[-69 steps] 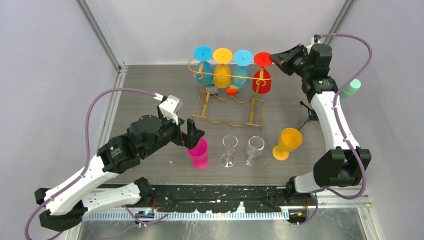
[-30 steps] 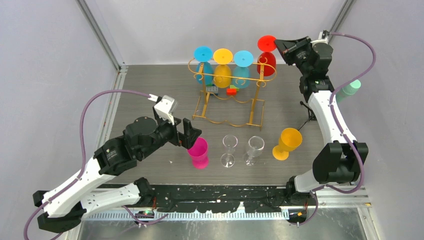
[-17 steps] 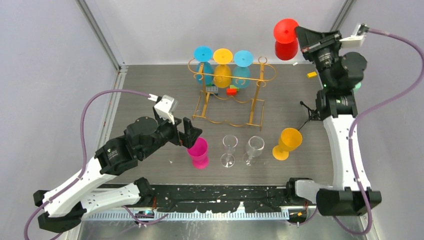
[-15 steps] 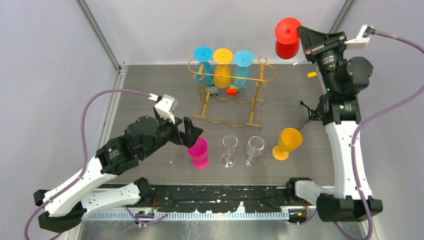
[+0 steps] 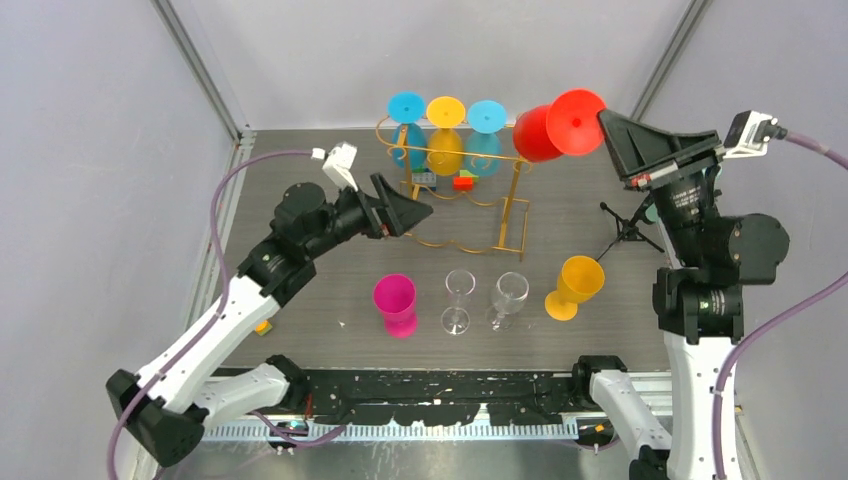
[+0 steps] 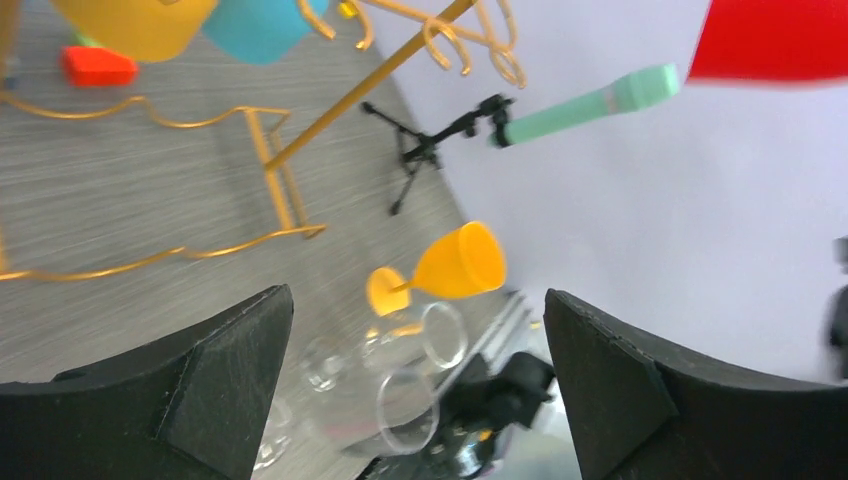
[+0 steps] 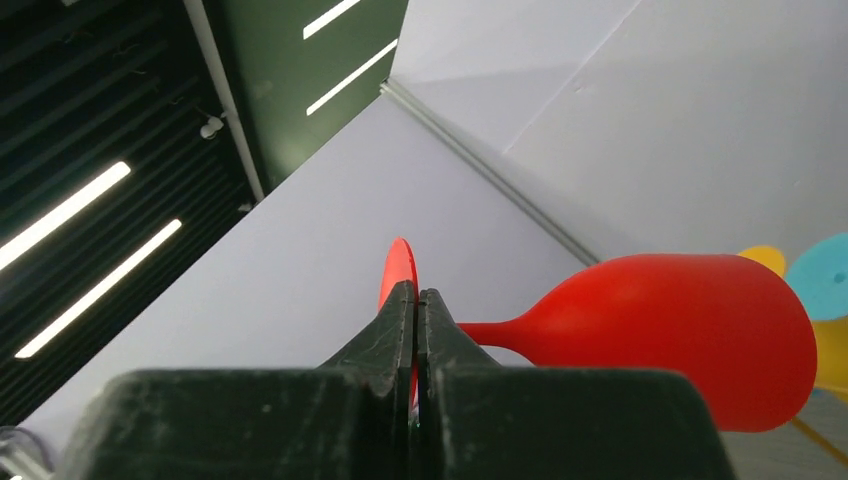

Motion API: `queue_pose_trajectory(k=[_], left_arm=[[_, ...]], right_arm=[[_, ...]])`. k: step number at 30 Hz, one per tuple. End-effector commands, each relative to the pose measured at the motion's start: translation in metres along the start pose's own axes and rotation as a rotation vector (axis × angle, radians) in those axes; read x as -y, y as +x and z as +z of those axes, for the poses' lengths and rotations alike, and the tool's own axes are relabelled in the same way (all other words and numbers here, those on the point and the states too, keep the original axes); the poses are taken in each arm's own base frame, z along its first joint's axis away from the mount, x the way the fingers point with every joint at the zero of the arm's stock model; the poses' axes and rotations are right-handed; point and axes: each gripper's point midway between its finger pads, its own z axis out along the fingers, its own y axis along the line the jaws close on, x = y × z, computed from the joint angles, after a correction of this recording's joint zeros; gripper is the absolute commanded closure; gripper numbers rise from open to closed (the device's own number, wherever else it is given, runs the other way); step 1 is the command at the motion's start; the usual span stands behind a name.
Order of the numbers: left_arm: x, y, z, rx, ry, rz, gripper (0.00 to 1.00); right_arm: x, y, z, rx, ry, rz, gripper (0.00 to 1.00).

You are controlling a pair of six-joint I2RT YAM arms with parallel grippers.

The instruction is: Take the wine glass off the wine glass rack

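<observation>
The red wine glass [image 5: 540,133] hangs in the air, tipped on its side, just right of the gold wire wine glass rack [image 5: 508,215] and free of it. My right gripper [image 5: 607,125] is shut on the edge of its round foot [image 7: 398,270], with the bowl [image 7: 690,335] sticking out to the right in the right wrist view. Two blue glasses and a yellow glass [image 5: 445,112] hang upside down from the rack's top frame. My left gripper [image 5: 420,212] is open and holds nothing, level with the rack's left side; its fingers [image 6: 230,350] frame the table.
A pink glass [image 5: 396,303], two clear glasses [image 5: 458,297] and an orange glass [image 5: 575,285] stand in a row in front of the rack. A small black tripod [image 5: 625,225] stands at the right. Small coloured blocks [image 5: 462,182] lie under the rack.
The right arm lifted the red glass off the rack, raised it, then brought it toward the front, tipped sideways. The left gripper left the pink glass and rose toward the rack.
</observation>
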Motion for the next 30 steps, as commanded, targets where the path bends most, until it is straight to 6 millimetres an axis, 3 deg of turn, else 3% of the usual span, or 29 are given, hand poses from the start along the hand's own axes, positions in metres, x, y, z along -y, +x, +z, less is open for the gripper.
queue_pose_trajectory(k=[1,8,13,22,30], left_arm=[[0.067,-0.027,0.006,-0.001,0.372,-0.19,0.0],[0.1,-0.046,0.024,-0.02,0.602,-0.321,0.04],[0.106,-0.05,0.033,-0.034,0.692,-0.403,0.12],[0.119,-0.056,0.032,-0.044,0.765,-0.442,0.19],[0.136,-0.054,0.023,-0.071,0.831,-0.46,0.3]], right_arm=[[-0.017,0.019,-0.015,-0.095,-0.072,0.209,1.0],[-0.014,0.035,-0.028,-0.161,-0.114,0.357,1.0],[-0.008,0.039,-0.029,-0.178,-0.107,0.407,1.0],[0.003,0.04,-0.024,-0.2,-0.138,0.523,1.0],[0.027,0.044,-0.016,-0.201,-0.109,0.595,1.0]])
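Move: The red glass hangs at a slant, bowl down and to the left, from the closed right gripper; its middle is about 5 cm left of that hand, 2 cm ahead and 7 cm below. The open left gripper waits some 24 cm to the right hand's left, 2 cm ahead and 22 cm lower. From the left hand the red glass is about 19 cm right, level ahead and 16 cm up; the nearer blue glass on the rack is 24 cm ahead, 15 cm right, 9 cm lower. Bring the left gripper about 7 cm right towards the red glass's bowl and on up some 10 cm, rolling its left side down and turning clockwise so the fingers tip up, and start closing them near the rim. Meanwhile keep the right pinch at the foot end, lower about 5 cm, ease slightly left and turn some 25 degrees counter-clockwise, left side rising, to offer the bowl. ##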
